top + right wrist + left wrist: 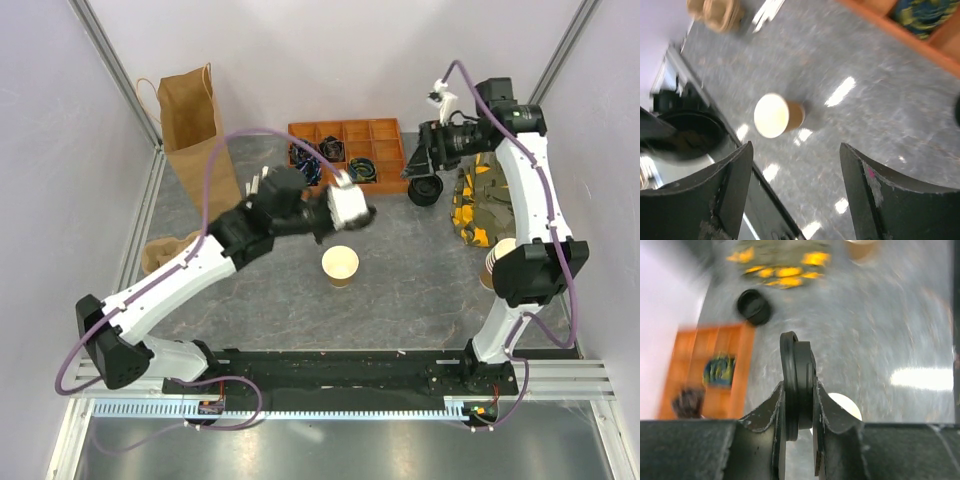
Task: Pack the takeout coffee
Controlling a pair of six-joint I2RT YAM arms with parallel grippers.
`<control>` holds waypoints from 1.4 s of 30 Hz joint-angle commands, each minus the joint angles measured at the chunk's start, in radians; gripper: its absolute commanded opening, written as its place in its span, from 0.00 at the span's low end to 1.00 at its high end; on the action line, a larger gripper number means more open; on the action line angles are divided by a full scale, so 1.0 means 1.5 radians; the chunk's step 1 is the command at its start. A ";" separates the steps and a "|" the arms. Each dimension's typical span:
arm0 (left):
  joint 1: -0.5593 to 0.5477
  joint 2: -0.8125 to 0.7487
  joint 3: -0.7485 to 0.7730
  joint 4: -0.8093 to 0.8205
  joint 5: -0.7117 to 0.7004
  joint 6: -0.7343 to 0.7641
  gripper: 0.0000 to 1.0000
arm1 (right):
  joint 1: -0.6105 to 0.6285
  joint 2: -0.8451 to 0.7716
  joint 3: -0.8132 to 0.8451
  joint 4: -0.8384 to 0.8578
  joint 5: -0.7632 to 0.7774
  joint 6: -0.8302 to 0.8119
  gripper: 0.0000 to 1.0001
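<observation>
The takeout coffee is a tan paper cup (340, 266), white inside, standing upright on the grey table with no lid on it. My left gripper (360, 214) hovers high above and behind it, shut on a round black lid (796, 355) held edge-on between the fingers (771, 407). In the left wrist view, the cup's white mouth (846, 407) peeks out behind the right finger. My right gripper (416, 168) is at the back right, beside the stack of black lids (427, 190). Its jaws (795, 185) stand wide open with nothing between them, and the cup (776, 115) lies beyond them.
A brown paper bag (190, 115) stands at the back left. An orange compartment tray (347, 143) sits at the back centre. A yellow-patterned pouch (478, 205) and nested tan cups (497, 262) are on the right. A tan cup carrier (160, 250) lies on the left.
</observation>
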 commanded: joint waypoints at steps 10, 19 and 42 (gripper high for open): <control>0.195 -0.049 0.032 0.233 -0.141 -0.712 0.02 | -0.010 -0.268 -0.538 0.940 0.068 0.740 0.69; 0.206 -0.024 0.022 0.240 -0.147 -0.748 0.02 | 0.072 -0.261 -0.536 0.989 0.115 0.836 0.59; 0.218 0.042 0.039 0.258 -0.121 -0.806 0.02 | 0.140 -0.257 -0.592 0.991 0.116 0.893 0.47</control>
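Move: The black lid in the left fingers stands some 12 cm to the right hand's left and 13 cm nearer the bases, about level with it. The black lid stack is about 10 cm ahead of the right hand, 6 cm right, 26 cm down. From the left hand, the open right gripper lies some 13 cm ahead and 12 cm right, level. The cup is 4 cm left, 25 cm below; the orange tray 29 cm ahead, 2 cm left, 27 cm below. Still pinching the black lid, the left hand carries it forward about 13 cm and some 6 cm left, rising 10 cm and then easing back a little, while it swings counter-clockwise until its fingers point level, forward-right. The empty right hand dips first, then goes about 10 cm left and slightly up towards the lid, tilting its fingers up nearly level and half closing them, without reaching the lid. ##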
